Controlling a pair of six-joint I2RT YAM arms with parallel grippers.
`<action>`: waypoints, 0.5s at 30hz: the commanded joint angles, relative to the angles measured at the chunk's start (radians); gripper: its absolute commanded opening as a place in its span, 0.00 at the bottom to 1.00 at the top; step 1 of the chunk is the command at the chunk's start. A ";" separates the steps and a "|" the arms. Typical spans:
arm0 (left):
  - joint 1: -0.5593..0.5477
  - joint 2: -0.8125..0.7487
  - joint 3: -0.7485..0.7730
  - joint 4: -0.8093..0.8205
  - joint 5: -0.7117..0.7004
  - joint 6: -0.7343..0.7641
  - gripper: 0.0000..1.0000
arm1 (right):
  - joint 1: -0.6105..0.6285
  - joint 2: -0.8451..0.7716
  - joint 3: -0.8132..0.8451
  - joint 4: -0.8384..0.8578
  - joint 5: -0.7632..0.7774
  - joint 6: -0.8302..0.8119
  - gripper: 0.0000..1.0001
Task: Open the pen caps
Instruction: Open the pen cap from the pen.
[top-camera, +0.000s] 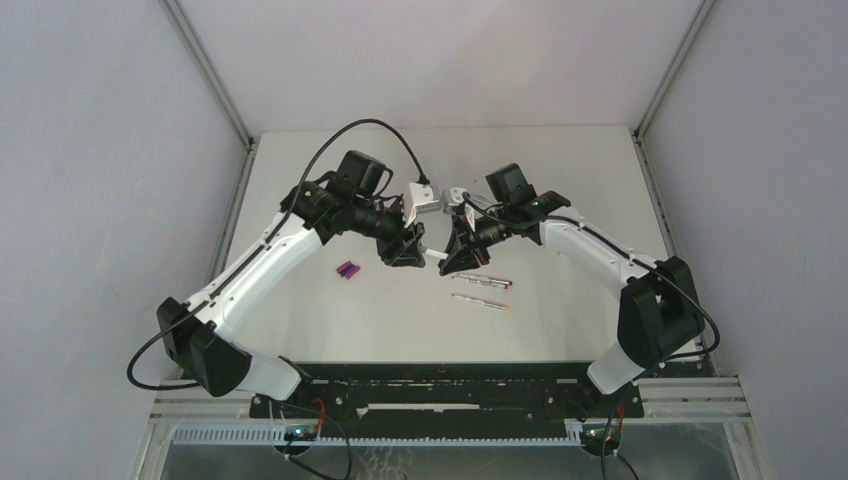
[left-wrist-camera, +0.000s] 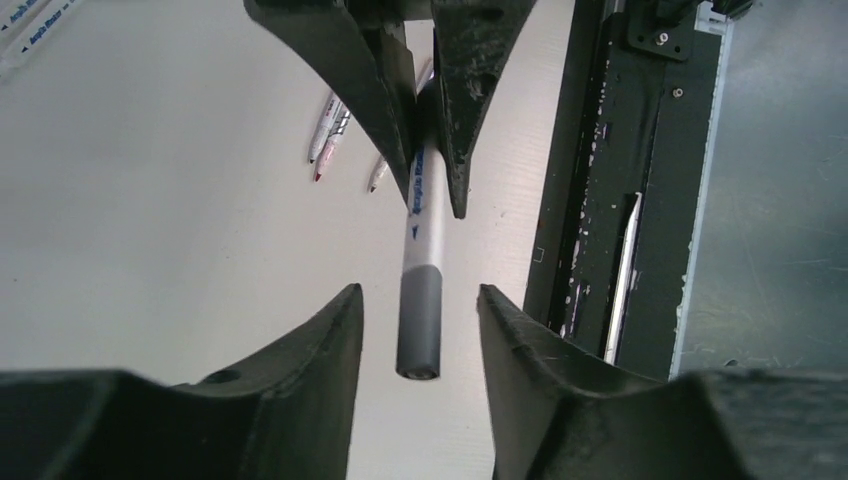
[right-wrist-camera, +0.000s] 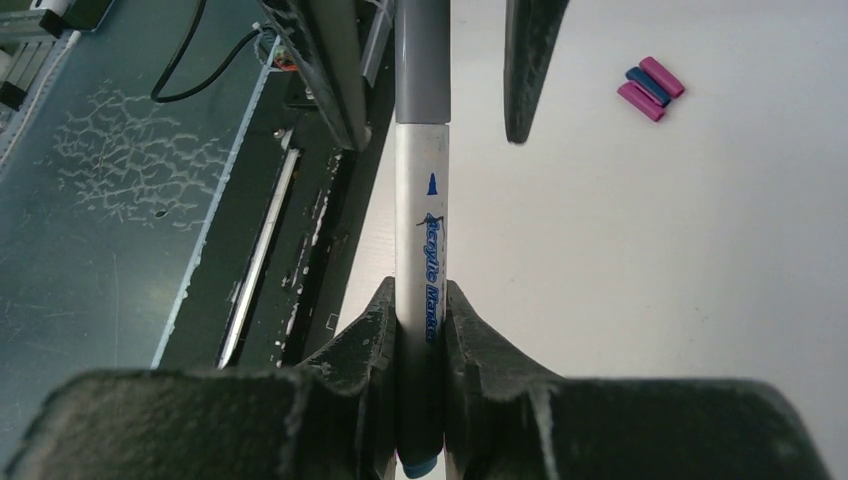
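Observation:
My right gripper is shut on the white barrel of a pen printed with blue lettering, held above the table. The pen's grey cap points toward my left gripper and sits between its open fingers, with a gap on each side. In the top view the two grippers, left and right, meet over the table's middle. Loose magenta and blue pen caps lie together on the table, to the left of the grippers.
Two more pens lie side by side on the table near the right gripper. The black base rail runs along the near table edge. Grey walls close in the table on the left, right and back.

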 joint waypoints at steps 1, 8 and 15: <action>-0.007 -0.006 0.004 -0.004 0.032 0.024 0.44 | 0.016 0.003 0.035 0.033 0.000 0.011 0.00; -0.008 -0.009 0.000 -0.002 0.040 0.027 0.26 | 0.017 0.015 0.035 0.038 0.012 0.017 0.00; -0.012 -0.006 -0.001 -0.013 0.050 0.037 0.00 | 0.018 0.022 0.035 0.041 0.019 0.022 0.00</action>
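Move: The grey cap of the pen already sits between the left hand's half-open fingers, practically at that hand's finger point; from the right hand, which grips the white barrel, it lies about 6 cm to the left and some 3 cm higher. On the table, roughly 22 cm below the left hand, the loose purple and blue caps lie about 16 cm left and 9 cm ahead, while the uncapped pen pair lies some 14 cm right and 7 cm ahead. The grey cap is pinched from both sides as the left fingers close from about half open to nearly shut, the left hand otherwise staying in place without turning. The right hand keeps its hold on the barrel and settles about half a centimetre down and to the left, then stays still; neither hand pulls yet. ##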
